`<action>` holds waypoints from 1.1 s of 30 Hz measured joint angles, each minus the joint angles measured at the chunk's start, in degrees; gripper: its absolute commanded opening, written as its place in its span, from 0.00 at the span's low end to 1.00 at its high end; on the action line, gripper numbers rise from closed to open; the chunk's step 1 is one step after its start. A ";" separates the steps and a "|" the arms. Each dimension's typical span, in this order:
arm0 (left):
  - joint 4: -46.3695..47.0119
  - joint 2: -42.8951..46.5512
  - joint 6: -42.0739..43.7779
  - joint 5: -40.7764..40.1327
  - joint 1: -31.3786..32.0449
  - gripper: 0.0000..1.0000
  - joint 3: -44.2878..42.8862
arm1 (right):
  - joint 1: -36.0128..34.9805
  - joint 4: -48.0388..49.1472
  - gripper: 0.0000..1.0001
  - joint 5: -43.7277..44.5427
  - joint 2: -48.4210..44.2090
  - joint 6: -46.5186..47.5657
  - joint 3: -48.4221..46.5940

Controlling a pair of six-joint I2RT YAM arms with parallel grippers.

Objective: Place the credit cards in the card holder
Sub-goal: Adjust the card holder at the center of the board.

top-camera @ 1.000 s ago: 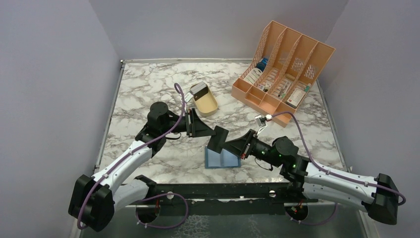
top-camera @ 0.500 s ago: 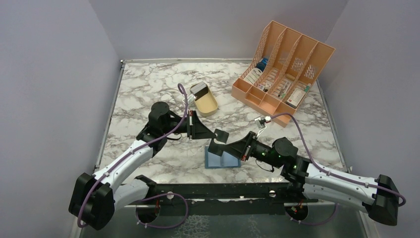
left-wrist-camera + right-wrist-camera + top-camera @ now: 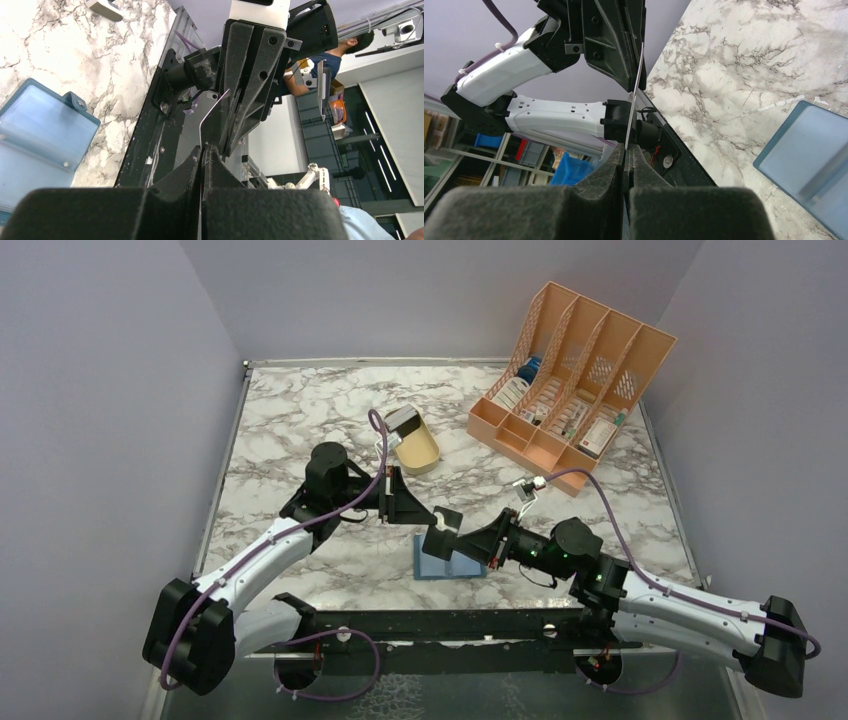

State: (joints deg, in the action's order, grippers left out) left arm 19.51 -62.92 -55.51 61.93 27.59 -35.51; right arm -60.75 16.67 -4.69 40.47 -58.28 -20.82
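Note:
One dark credit card (image 3: 443, 521) hangs in the air between my two grippers, above the far edge of the card holder (image 3: 448, 567). The holder lies open on the marble, pale blue faces up. My left gripper (image 3: 428, 513) is shut on the card's left end, and my right gripper (image 3: 455, 538) is shut on its right end. The left wrist view shows the card (image 3: 214, 107) edge-on, running from my left gripper (image 3: 202, 150) up into the right one (image 3: 248, 95), with the holder (image 3: 42, 130) at left. In the right wrist view the card (image 3: 636, 85) rises from my right gripper (image 3: 626, 148).
A tan oval tray (image 3: 418, 448) stands behind the left arm, with a pale-faced card (image 3: 402, 421) leaning on its far rim. An orange slotted file rack (image 3: 570, 380) with items in it sits at the back right. Grey walls close in both sides.
My left gripper has shut on the card that the right gripper was holding. Both grippers and the card have shifted slightly down toward the holder.

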 measured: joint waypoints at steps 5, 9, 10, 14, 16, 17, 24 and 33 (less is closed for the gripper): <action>-1.31 0.00 1.09 0.61 0.00 0.03 -0.68 | 0.07 0.04 0.01 -0.55 0.00 -0.02 0.00; -5.31 0.00 3.23 0.66 -0.02 0.08 -2.45 | 0.13 0.44 0.01 -0.79 0.00 -0.37 0.09; -6.10 0.00 3.80 0.66 -0.02 0.08 -2.89 | 0.13 0.83 0.01 -0.92 0.00 -0.39 0.13; -8.28 0.00 5.14 0.68 -0.02 0.08 -3.61 | 0.13 1.40 0.01 -1.25 0.00 -0.48 0.35; -8.85 0.00 5.44 0.68 -0.02 0.08 -3.61 | 0.13 1.44 0.01 -1.36 -0.02 -0.61 0.59; -9.09 0.00 5.62 0.68 -0.02 0.08 -3.61 | 0.13 1.44 0.01 -1.40 -0.11 -0.72 0.76; -10.16 -0.87 6.64 -0.31 -1.07 0.08 -4.02 | 0.09 1.49 0.01 -3.85 -1.55 -1.64 1.81; -8.94 -0.96 5.31 -2.05 -1.70 0.48 -4.17 | -0.33 3.23 0.01 -5.42 -2.05 -3.50 2.38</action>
State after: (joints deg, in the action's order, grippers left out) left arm 10.57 -63.88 -50.19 59.88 25.89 -39.68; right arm -61.08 19.90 -10.11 38.41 -61.78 -18.44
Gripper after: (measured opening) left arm 0.396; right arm 0.015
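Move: Both hands already pinch the black card between them: its middle lies about 2 cm back and 2 cm right of the left hand, at its height, and some 3 cm to the left and 1 cm ahead of the right hand. The open blue card holder lies roughly 17 cm below the left hand, 3 cm to its right and 1 cm ahead, which is about 15 cm below and 4 cm ahead of the right hand. The beige tray stands some 25 cm ahead of the left hand and 4 cm to its left, down on the table. With the black card held up over the blue holder, both hands first stay nearly in place, then part: the left hand draws forward about 2 cm off the card's far left part and its fingers spread to somewhat under half open. The right hand keeps its shut pinch on the card's right edge and carries the card back some 2 cm towards the base, rising only about half a centimetre and turning roughly 5 degrees counter-clockwise. ##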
